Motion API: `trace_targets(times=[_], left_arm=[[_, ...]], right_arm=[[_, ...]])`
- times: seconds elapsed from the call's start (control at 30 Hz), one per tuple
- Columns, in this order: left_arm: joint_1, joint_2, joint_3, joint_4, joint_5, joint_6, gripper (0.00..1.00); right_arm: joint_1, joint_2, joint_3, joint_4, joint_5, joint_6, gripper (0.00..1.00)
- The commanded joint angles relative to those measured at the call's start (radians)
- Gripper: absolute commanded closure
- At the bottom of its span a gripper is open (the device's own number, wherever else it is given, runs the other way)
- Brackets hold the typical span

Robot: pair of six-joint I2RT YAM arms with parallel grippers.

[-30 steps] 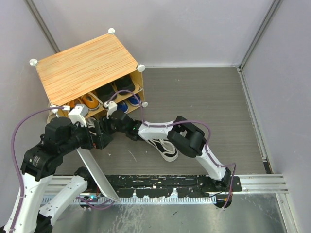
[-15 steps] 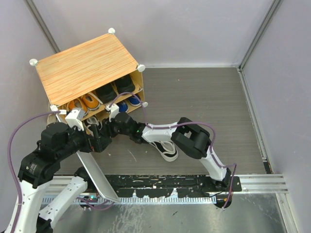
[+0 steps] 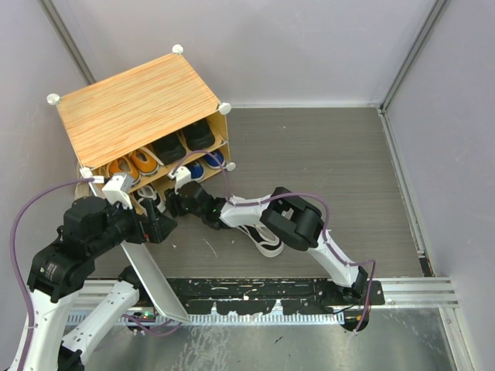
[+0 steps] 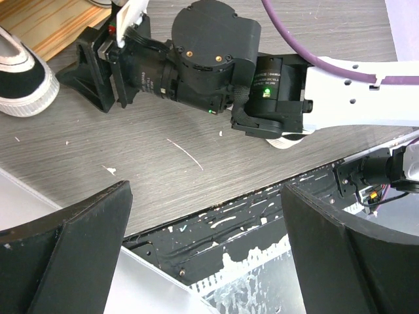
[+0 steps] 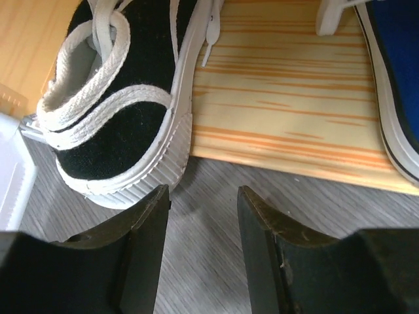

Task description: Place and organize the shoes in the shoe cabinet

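The shoe cabinet (image 3: 135, 104) stands at the back left with its door open. Its upper shelf holds an orange pair (image 3: 135, 164) and a black pair (image 3: 182, 143). On the lower shelf are blue shoes (image 3: 205, 165) and a black-and-white lace-up (image 5: 121, 108) whose heel overhangs the shelf edge. My right gripper (image 5: 203, 219) is open and empty just in front of that heel, low over the floor. A second black-and-white lace-up (image 3: 263, 236) lies on the floor under the right arm. My left gripper (image 4: 206, 222) is open and empty, in front and to the left of the right wrist (image 4: 216, 59).
The white door panel (image 3: 151, 270) lies open, slanting from the cabinet's front left corner toward the near edge, under the left arm. Grey walls close in the floor on three sides. A metal rail (image 3: 402, 290) runs along the near edge.
The left arm has drawn back a little to the left. The right arm's elbow has shifted left, while its gripper stays at the lower shelf by the lace-up.
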Motion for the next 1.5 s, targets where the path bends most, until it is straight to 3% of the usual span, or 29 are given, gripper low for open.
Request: trace_targets(times=[0.0,0.4,0.57,0.8,1.47], left_arm=[[-0.001,-0.007,0.007,-0.004,-0.019,0.001,0.02],[-0.001,-0.007,0.017,-0.007,-0.014,0.011,0.02],[-0.001,-0.016,0.009,0.001,-0.015,0.007,0.02],[-0.001,0.006,0.013,0.006,-0.016,0.011,0.02],[-0.001,-0.001,-0.037,0.034,-0.037,0.022,0.02]], right_arm=[[0.001,0.022,0.1,0.039,0.009,-0.042,0.49],[0.049,0.08,0.228,0.01,-0.184,-0.038,0.51],[0.064,0.091,0.244,0.001,-0.171,-0.032,0.5],[0.064,-0.005,0.121,0.008,-0.122,-0.006,0.51],[0.016,0.197,0.286,0.124,-0.049,-0.015,0.5]])
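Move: The black-and-white shoe on the cabinet's bottom shelf has its middle roughly 7 cm ahead and 8 cm left of the right hand, about level, heel out beside the fingertips. The nearer blue shoe is about 11 cm ahead and 8 cm right; an orange shoe sits one shelf up, some 12 cm ahead, 5 cm left and 15 cm higher. From the left hand the black-and-white shoe is about 11 cm ahead, 14 cm left and 20 cm below. Leftward first, the right hand swings about 6 cm around the heel of the black-and-white shoe, rising slightly, drawing back about 5 cm and turning some 10 degrees counter-clockwise, then sinks again. From behind the heel it presses in forward and a little left, about 4 cm, fingers staying half open, the tips ending up against the heel. ##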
